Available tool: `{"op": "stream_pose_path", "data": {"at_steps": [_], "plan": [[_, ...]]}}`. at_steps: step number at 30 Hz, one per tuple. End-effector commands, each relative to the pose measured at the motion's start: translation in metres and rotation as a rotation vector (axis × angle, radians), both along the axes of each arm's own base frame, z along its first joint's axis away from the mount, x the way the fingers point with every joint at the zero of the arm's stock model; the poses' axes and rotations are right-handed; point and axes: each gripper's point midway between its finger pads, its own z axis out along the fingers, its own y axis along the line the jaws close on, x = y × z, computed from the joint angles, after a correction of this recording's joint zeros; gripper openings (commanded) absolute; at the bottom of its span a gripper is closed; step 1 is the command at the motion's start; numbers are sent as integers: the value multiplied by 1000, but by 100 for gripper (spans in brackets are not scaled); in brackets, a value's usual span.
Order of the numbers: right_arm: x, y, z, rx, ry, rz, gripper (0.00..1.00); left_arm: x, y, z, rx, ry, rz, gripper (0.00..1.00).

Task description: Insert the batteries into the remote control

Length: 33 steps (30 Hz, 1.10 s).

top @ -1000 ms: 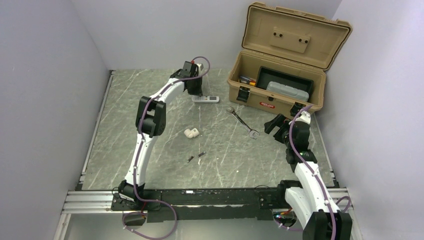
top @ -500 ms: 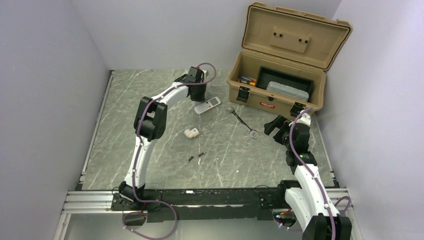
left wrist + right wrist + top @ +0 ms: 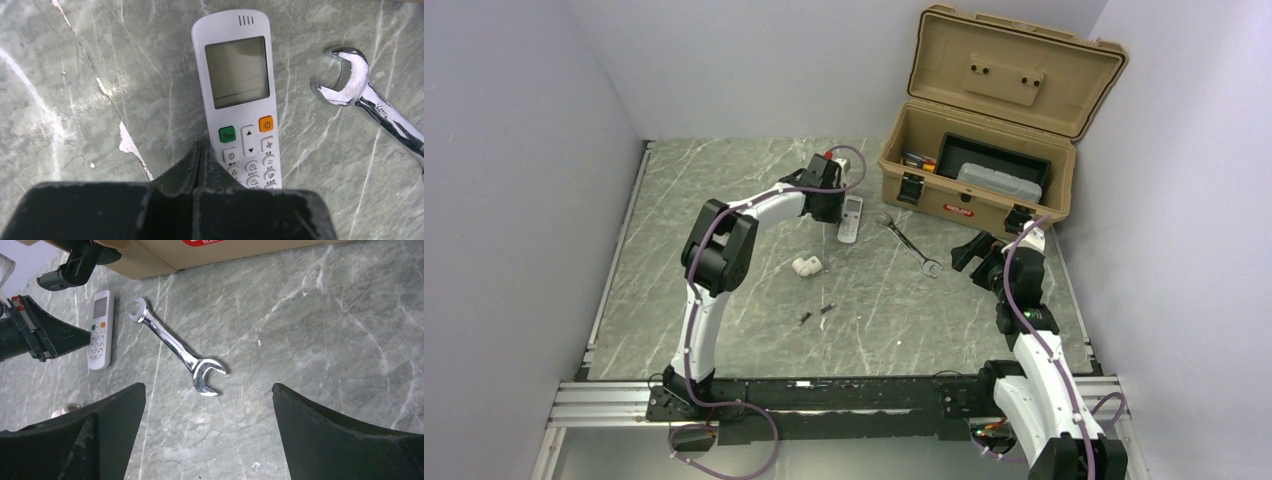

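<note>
The remote control (image 3: 851,218) lies face up on the table, a white handset with its screen (image 3: 238,71) and buttons showing. My left gripper (image 3: 201,145) is shut with nothing in it, its tips pressed against the remote's left edge beside the green button. The two batteries (image 3: 816,313), tiny dark cylinders, lie on the table nearer the arm bases, well away from both grippers. My right gripper (image 3: 209,386) hangs wide open and empty above the table near the wrench's lower head.
A silver wrench (image 3: 909,245) lies just right of the remote. An open tan toolbox (image 3: 924,195) stands at the back right. A stubby white pipe fitting (image 3: 806,266) sits between the remote and the batteries.
My shut left gripper swept toward the arm bases and pushed the remote; the remote turned from lying crosswise to lengthwise and slid closer to the wrench. The right arm has barely moved.
</note>
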Motion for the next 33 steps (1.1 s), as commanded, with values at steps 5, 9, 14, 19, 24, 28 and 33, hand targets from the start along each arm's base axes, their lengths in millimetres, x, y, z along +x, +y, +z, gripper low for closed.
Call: {"op": "stream_pose_path", "data": {"at_steps": [5,9,14,19,24,28,33], "plan": [[-1,7,13,-16,-31,32,100,-26,-9,3,-58,74,-11,0],[-3,19,22,-83,-31,52,100,-37,22,11,-21,63,89,0],[-3,55,33,-159,-43,98,100,-56,66,51,-80,-21,193,0],[6,115,29,-198,-24,212,100,-83,98,101,-87,-155,224,0],[30,174,29,-289,4,266,100,-112,147,133,-103,-261,317,0],[61,208,22,-299,12,275,100,-143,182,148,-179,-321,419,15],[99,244,-13,-352,92,282,100,-183,203,156,-240,-380,475,33]]}}
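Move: The remote control lies right at the left hand's closed fingertips, its middle about 3 cm to the right and 1 cm ahead. From the right hand the remote is roughly 27 cm left, 17 cm ahead and 10 cm below. The wrench's middle is about 15 cm left and 12 cm ahead of the right hand. From the left hand, the white fitting sits some 7 cm left and 10 cm back, the batteries 4 cm left and 21 cm back. Sweeping left about 22 cm at nearly level height, then also forward, the wide-open right hand comes over towards the remote, turning some 20 degrees counter-clockwise with its left side dipping. The left hand's fingertips come free of the remote's left edge; it draws back and left while low, then climbs about 15 cm, tipping up and starting to open. ##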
